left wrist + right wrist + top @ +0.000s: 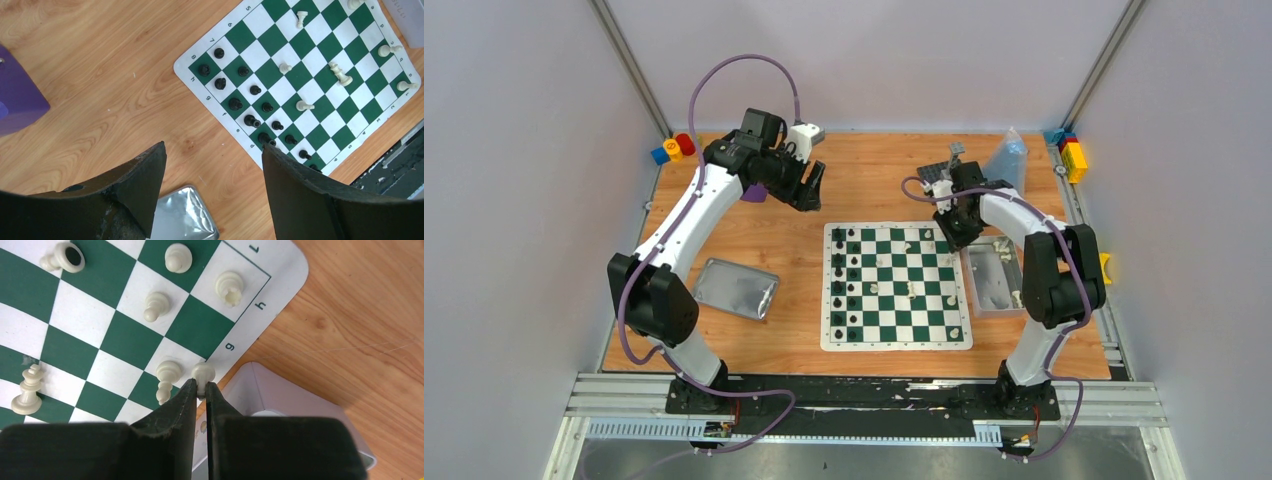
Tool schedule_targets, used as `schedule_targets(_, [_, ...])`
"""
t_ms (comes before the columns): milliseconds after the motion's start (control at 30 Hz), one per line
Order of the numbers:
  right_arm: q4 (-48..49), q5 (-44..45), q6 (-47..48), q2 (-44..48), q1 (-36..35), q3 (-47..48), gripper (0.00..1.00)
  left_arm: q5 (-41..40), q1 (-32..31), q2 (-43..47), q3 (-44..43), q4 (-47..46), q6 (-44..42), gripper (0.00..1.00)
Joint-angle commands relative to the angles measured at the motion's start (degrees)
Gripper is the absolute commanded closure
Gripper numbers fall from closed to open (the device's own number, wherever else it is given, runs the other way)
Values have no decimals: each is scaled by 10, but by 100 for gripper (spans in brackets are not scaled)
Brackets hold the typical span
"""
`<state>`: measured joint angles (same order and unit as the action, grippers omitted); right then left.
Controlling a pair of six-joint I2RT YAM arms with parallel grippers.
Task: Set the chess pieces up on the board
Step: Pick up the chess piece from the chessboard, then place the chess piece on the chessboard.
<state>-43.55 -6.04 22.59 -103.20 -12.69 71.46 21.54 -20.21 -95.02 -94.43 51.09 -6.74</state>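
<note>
The green and white board [896,343] lies mid-table. Black chess pieces [846,285] stand in two columns along its left side, also seen in the left wrist view [235,103]. White pieces [911,290] are scattered over the rest, some lying down [341,75]. My right gripper [954,235] is at the board's far right corner. It is shut [200,385] on a small white piece [203,371] over the board's border [280,270], beside a standing white piece [166,377]. My left gripper [809,185] hangs open [213,147] above bare wood, left of the board [272,40].
A silver tin [738,288] lies left of the board. A clear plastic box [991,280] with white pieces sits along its right edge. A purple object [17,95] is by the left arm. Toy blocks [674,148] sit at the back corners, and a dark studded plate [939,172] at the back.
</note>
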Motion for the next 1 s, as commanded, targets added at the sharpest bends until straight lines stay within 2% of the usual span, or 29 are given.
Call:
schedule_targets(0, [12,-8,-4,-4,-2,40,94,6,3,28,-1,-15,1,22])
schedule_targets(667, [19,-27,-12,-55,-10,78,93,4,3,26,0,-14,0,22])
schedule_targets(767, [19,-25,-11,-54,-10,76,84,4,3,25,0,-15,-1,21])
schedule_targets(900, [19,-24,-15,-42,-11,77,61,6,3,23,0,-14,-1,21])
schedule_targets(967, [18,-25,-18,-32,-11,80,56,6,3,23,-1,-14,0,21])
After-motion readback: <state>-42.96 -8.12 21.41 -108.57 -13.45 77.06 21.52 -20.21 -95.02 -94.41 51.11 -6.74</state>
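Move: The empty dark corner-side square (g1) for the white piece that the right hand already holds is about 2 cm ahead of that hand, 2 cm left and 3 cm below. The rook stands 3 cm beyond the square; the bishop-like piece is 1 cm back and 2 cm left of the hand; the nearest pawn is 2 cm ahead, 5 cm left. The grey box lies 8 cm right, 5 cm back. From the left hand the square is roughly 29 cm right, 5 cm back, 21 cm down. The white piece, still pinched in the right fingers, is carried about 3 cm forward and left from the board's margin, rising about 1 cm on the way, then lowered some 1.5 cm onto the empty dark square between the rook and the bishop-like piece. The right hand then stays there, barely turned, and its fingers open to let go. ##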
